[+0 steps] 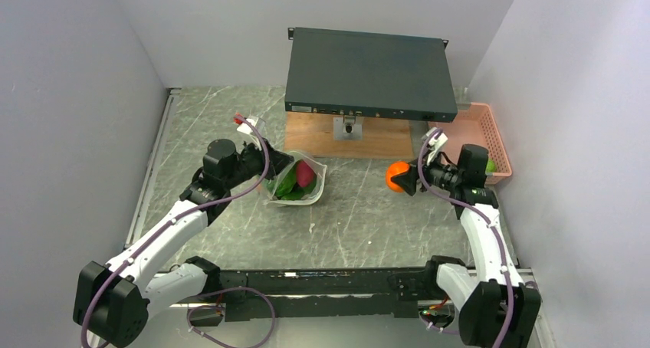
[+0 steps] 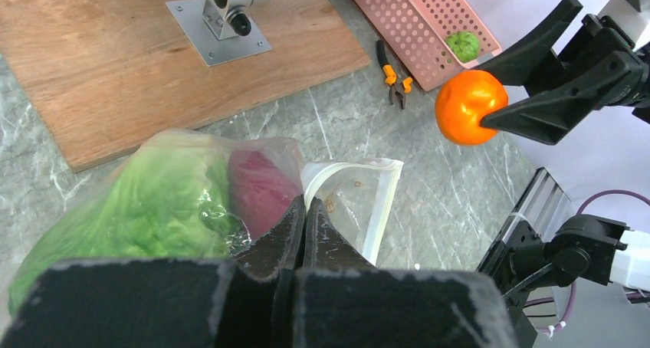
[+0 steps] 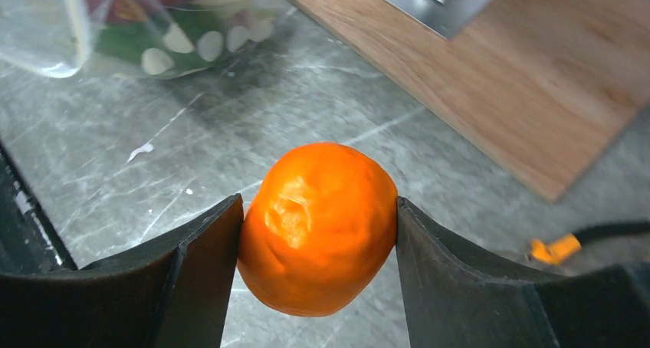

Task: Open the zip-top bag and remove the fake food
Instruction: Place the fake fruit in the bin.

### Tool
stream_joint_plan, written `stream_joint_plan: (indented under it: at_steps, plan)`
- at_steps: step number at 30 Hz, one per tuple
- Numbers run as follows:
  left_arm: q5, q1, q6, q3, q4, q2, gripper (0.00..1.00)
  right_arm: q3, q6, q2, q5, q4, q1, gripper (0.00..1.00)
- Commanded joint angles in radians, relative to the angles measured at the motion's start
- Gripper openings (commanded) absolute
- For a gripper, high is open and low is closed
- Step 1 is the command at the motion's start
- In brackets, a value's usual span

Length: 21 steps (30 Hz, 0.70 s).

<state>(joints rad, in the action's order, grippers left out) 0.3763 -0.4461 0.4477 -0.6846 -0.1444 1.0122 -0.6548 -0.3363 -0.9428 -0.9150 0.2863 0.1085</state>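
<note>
The zip-top bag (image 1: 314,188) lies on the table left of centre, its mouth (image 2: 360,198) gaping toward the right. Green lettuce (image 2: 153,202) and a dark red piece (image 2: 260,185) of the fake food are still inside. My left gripper (image 2: 305,204) is shut on the bag's near rim. In the right wrist view the bag (image 3: 153,34) shows its white oval dots. My right gripper (image 3: 318,210) is shut on the orange ball (image 3: 318,233) and holds it above the table, right of the bag (image 1: 395,175).
A pink basket (image 1: 475,126) stands at the back right with a round green piece (image 2: 464,44) in it. Orange-handled pliers (image 2: 395,76) lie beside it. A wooden board (image 1: 383,141) with a metal mount (image 2: 222,18) sits under a dark flat box (image 1: 368,72).
</note>
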Motion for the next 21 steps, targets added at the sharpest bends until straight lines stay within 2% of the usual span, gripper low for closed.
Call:
stream_joint_plan:
  at_steps: [1,9,16,21]
  plan:
    - [0.025,0.01,-0.026,-0.025,-0.022,-0.014,0.0,0.017,0.086,0.018,0.019,-0.066,0.092,0.09]
    - [0.043,0.017,-0.027,-0.021,-0.045,-0.002,0.0,0.053,0.202,0.006,0.062,-0.155,0.227,0.07]
    - [0.05,0.021,-0.029,-0.023,-0.053,0.005,0.0,0.069,0.307,-0.019,0.107,-0.236,0.284,0.07]
    - [0.056,0.022,-0.027,-0.023,-0.058,0.009,0.0,0.065,0.404,-0.042,0.177,-0.281,0.319,0.02]
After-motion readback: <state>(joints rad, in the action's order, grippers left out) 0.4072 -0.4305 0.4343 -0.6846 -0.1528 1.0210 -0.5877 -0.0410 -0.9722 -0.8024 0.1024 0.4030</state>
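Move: The bin the orange is headed for has its middle about 24 cm to the right and 18 cm ahead of the right hand, some 13 cm below it. Inside it, toward the near right corner, sits the green fruit, roughly 28 cm right and 12 cm ahead; the pliers lie on the table about 11 cm right and 11 cm ahead, some 16 cm down. From the left hand the bin is about 52 cm right, 17 cm ahead and 19 cm below. Carrying the orange level towards the bin, the right hand sweeps about 10 cm to the right and some 3 cm forward, slowing along the way. The wrist swings nearly 30 degrees clockwise, bringing the fingers round to point more forward, and both fingers keep their unchanged hold on the orange. The left hand stays in place, still pinching the bag's edge. ##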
